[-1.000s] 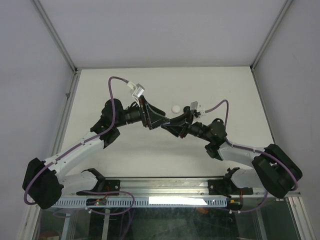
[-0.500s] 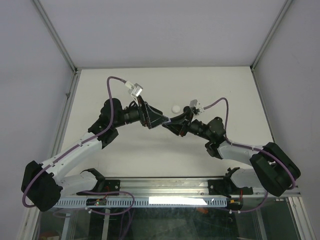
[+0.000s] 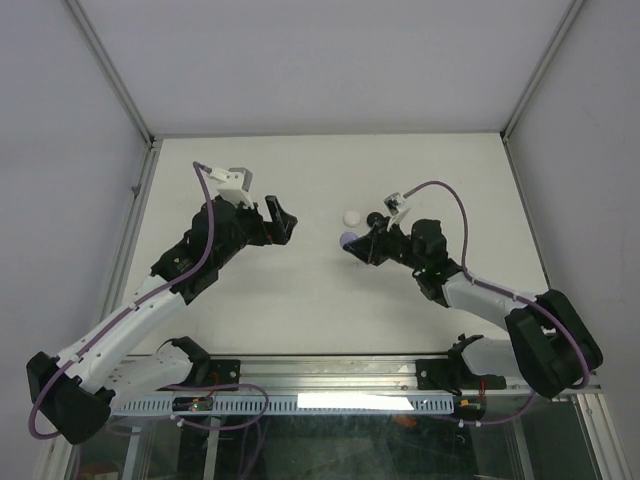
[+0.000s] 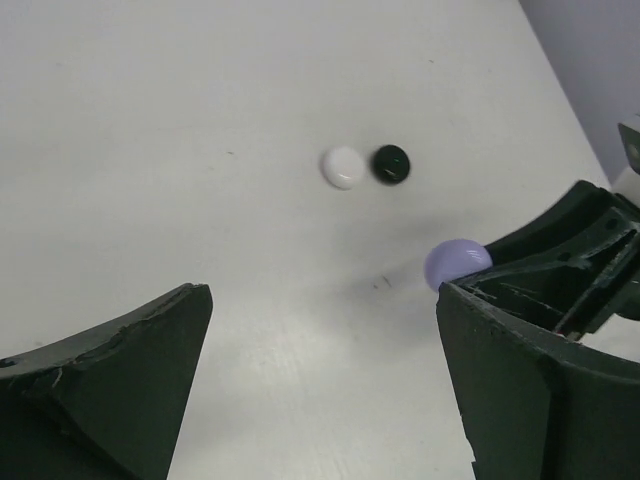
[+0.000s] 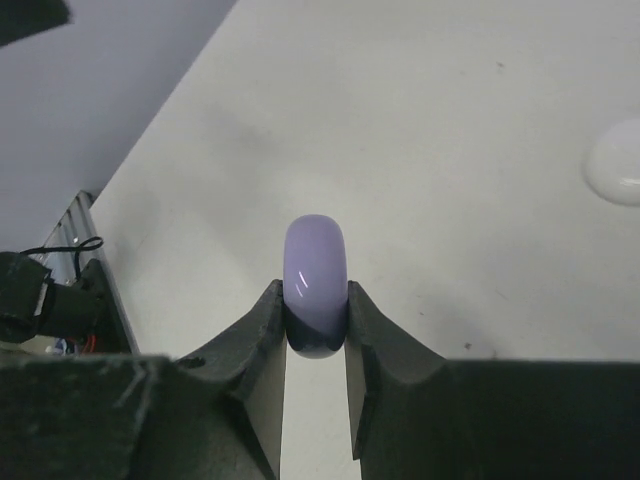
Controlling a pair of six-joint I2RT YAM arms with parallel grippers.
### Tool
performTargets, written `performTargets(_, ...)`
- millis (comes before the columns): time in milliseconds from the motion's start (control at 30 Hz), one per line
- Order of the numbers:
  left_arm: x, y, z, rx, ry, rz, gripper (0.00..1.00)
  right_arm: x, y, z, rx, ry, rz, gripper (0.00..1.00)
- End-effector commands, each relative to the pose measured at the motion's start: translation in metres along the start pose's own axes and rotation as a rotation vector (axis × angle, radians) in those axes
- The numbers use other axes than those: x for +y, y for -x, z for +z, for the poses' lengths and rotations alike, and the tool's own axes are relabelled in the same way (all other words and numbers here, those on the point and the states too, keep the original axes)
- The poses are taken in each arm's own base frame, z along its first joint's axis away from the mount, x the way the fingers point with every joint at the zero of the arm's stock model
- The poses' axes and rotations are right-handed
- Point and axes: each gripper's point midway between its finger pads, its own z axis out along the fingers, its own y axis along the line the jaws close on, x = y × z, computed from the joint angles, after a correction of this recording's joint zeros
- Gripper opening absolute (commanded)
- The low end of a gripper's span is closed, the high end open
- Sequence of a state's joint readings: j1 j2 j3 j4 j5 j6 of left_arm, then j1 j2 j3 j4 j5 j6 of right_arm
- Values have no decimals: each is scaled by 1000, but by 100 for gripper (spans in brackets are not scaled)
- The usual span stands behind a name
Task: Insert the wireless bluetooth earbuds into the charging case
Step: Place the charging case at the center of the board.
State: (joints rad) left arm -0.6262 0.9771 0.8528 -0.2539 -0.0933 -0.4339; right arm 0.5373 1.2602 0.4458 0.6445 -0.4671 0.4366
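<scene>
My right gripper (image 5: 315,300) is shut on a closed round lavender charging case (image 5: 314,270), held on edge a little above the table. The same lavender case (image 3: 347,240) shows in the top view at the tip of my right gripper (image 3: 353,243). It also shows in the left wrist view, where the lavender case (image 4: 455,263) sits past my right finger. My left gripper (image 4: 322,300) stands wide open with nothing between its fingers. In the top view the left gripper (image 3: 283,222) is to the left, apart from the case. No earbuds are in view.
A white round case (image 4: 343,167) and a black round case (image 4: 391,164) lie side by side on the white table (image 3: 300,290), just behind the lavender one. The white case (image 5: 618,163) shows at the right edge of the right wrist view. Metal frame rails border the table.
My left gripper has opened wide and pulled back to the left, away from my right gripper where the two met. The right gripper still holds the lavender case.
</scene>
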Motion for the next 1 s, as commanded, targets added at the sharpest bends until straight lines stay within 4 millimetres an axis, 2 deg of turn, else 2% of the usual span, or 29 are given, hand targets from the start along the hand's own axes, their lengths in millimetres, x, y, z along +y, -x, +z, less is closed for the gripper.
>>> performTargets(0, 43, 44, -29, -152, 255, 64, 99, -32, 2, -8, 52, -140, 89, 0)
performTargets(133, 60, 47, -37, -190, 343, 46, 99, -69, -12, -15, 107, -232, 195, 0)
performTargets(233, 70, 48, -48, -215, 390, 36, 99, -90, -13, -15, 102, -277, 280, 0)
performTargets(633, 80, 55, -67, -277, 402, -42, 99, -141, -24, 22, 186, -313, 432, 1)
performTargets(767, 80, 56, -67, -276, 392, -55, 99, -151, -33, 27, 213, -324, 464, 9)
performTargets(967, 81, 54, -63, -256, 370, -83, 99, -160, -46, 29, 247, -353, 507, 32)
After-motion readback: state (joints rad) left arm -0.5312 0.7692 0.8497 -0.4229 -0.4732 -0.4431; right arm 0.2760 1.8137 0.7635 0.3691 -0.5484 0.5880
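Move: The bare spot near the board's centre for the purple charging case, already pinched in the right hand, lies about 9 cm ahead, 5 cm to the right and 13 cm below that hand. From the right hand, the white disc is some 15 cm ahead, 2 cm right; the black disc is as far ahead but 9 cm right, both about 14 cm below. From the left hand the spot is roughly 8 cm ahead, 20 cm right and 21 cm down. The purple case is carried down to the board just short of the white and black discs: the still-shut right hand sinks about 13 cm while going forward, first swinging to its right, then mostly forward and down, its fingers tipping some 35 degrees downward. Meanwhile the empty left hand, fingers wide open, backs off leftward about 11 cm, rising slightly and turning counter-clockwise. ##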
